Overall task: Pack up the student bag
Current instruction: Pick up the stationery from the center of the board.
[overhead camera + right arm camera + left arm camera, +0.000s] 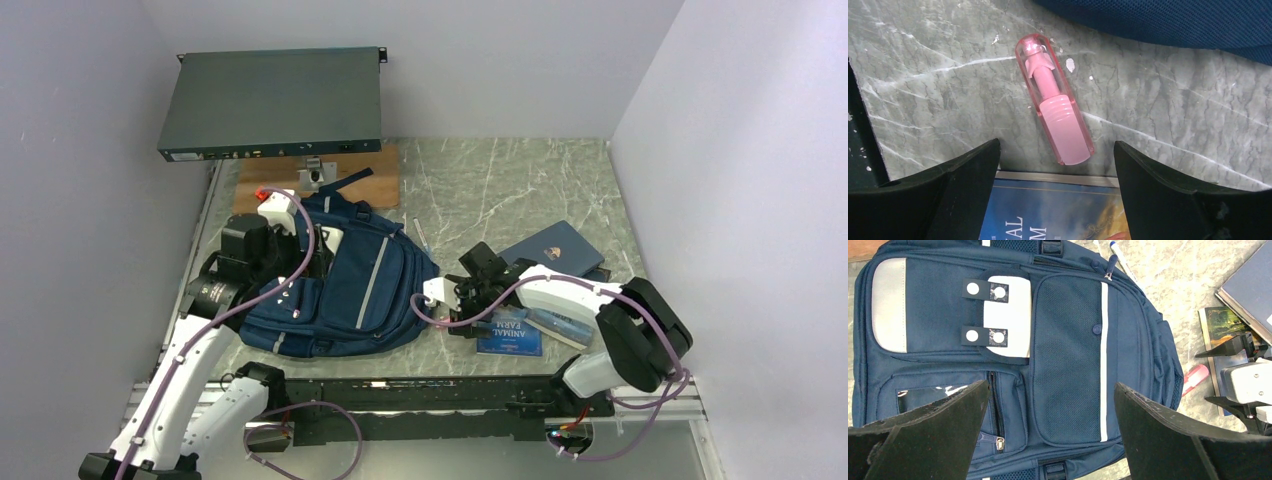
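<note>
The student bag (pixel 350 290), navy with grey stripes and a white patch, lies flat at the table's left. My left gripper (pixel 1050 387) hovers open above its front pockets (pixel 1068 355), holding nothing. My right gripper (pixel 1057 145) is open just right of the bag, above a pink translucent case (pixel 1055 100) on the marble. The case's near end lies between the fingers without touching them. A blue "Animal Farm" book (pixel 1058 210) lies under the gripper. From the left wrist view, the right gripper (pixel 1210 377) shows beside the pink case (pixel 1194 379).
A dark blue notebook (pixel 552 248) lies behind the book (pixel 510 335). A pen (pixel 1120 262) rests by the bag's top. At the back, a dark rack unit (pixel 270 100) stands on a mount over a wooden board (pixel 365 175). Walls close in left, back and right.
</note>
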Motion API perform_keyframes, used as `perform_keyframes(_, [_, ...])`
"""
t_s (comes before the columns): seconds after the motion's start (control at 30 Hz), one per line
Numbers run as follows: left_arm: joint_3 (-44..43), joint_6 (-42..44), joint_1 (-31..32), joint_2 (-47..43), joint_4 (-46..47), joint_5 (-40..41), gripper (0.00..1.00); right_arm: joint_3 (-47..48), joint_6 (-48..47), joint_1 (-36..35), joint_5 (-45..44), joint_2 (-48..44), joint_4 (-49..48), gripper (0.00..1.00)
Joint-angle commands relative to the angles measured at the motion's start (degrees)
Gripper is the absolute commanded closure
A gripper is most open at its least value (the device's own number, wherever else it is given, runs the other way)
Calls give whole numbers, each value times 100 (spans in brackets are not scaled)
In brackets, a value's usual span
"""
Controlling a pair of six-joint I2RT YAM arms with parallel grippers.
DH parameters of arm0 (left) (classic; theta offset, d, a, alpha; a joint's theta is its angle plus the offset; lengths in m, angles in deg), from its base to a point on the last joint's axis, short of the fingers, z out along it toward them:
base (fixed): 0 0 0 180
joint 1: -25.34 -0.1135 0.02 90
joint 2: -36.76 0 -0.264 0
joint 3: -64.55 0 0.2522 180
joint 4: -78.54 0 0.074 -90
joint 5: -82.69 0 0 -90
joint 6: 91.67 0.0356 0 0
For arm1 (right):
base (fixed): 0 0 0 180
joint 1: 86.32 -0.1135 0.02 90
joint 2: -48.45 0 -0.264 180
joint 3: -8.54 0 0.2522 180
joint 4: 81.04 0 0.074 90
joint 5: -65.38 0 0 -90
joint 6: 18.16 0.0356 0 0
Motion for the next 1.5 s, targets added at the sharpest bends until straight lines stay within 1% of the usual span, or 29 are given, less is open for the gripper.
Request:
perform_keyframes(0.0, [7, 79, 12, -60, 172, -120, 0, 218, -295, 97, 431, 105, -232, 15])
perform_keyframes(0.2, [7, 81, 7, -20, 159, -115, 0, 105, -355, 131, 434, 266, -379, 19])
perform_keyframes(0.27, [14, 83, 11, -3, 164, -97, 0, 94, -366, 132, 462, 364, -385, 23])
perform_keyframes(0.4, [25, 86, 9, 54, 168, -52, 0, 135, -331, 131, 613, 523, -289, 44])
perform_keyframes(0.53, [47, 78, 11, 110, 172, 48, 0, 26, -232, 26, 581, 466, -349, 55])
perform_keyframes(0.67, [60, 70, 11, 181, 157, 178, 0, 45, -110, -205, 398, 456, -182, 71])
perform_keyframes(0.77, [68, 6, 8, 245, 155, 331, 0, 262, -38, -379, 523, 560, 240, 88])
perform_keyframes(0.8, [73, -27, 7, 264, 163, 413, 0, 328, -18, -459, 540, 624, 376, 97])
perform_keyframes(0.83, [82, -46, 7, 282, 164, 474, 0, 382, 32, -569, 530, 644, 491, 100])
perform_keyframes(0.9, [95, -111, 7, 316, 150, 506, 0, 414, 274, -807, 490, 588, 581, 100])
perform_keyframes(1.03, [75, -390, 7, 486, -15, 980, 0, 185, 869, -1320, 287, 28, 209, 100])
perform_keyframes(1.13, [26, -655, 7, 788, -432, 1317, 0, 90, 1333, -1670, 205, -458, 13, 100])
perform_keyframes(1.2, [15, -699, 7, 1120, -791, 1511, 1, 53, 1536, -1862, 305, -760, -47, 100])
perform_keyframes(1.27, [-8, -740, 7, 1454, -1082, 1784, 8, -73, 1718, -1973, 360, -1124, -238, 100])
perform_keyframes(1.33, [-151, -744, 7, 1795, -1296, 1857, 20, -195, 1855, -2060, 340, -1460, -472, 100])
perform_keyframes(1.4, [-253, -762, 7, 2086, -1458, 1954, 29, -240, 2162, -2117, 89, -1706, -834, 100])
perform_keyframes(1.47, [-179, -761, 7, 2277, -1448, 2151, 37, -227, 2481, -2119, -364, -1785, -1190, 100])
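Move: The pink stationery lies on the table about 4 cm to the right hand's left, level with it and 1 cm below. From that hand, the Animal Farm book is 8 cm right and level, the white pen 19 cm ahead and 10 left. The small pocket's zip pull sits roughly 14 cm below the left hand, 4 left and 2 back; from that hand, the white flap is 8 ahead, 4 right and 13 below. The pink stationery's thick end gets pinched as the right hand slides left about 2.5 cm just above the table, closing; the hand then draws it back some 9 cm towards the table edge, drifting left and lifting in the later part. The left hand sinks about 11 cm and goes left towards the small pocket's zip pull, tipping down nearly 30 degrees, fingers part-closing. ##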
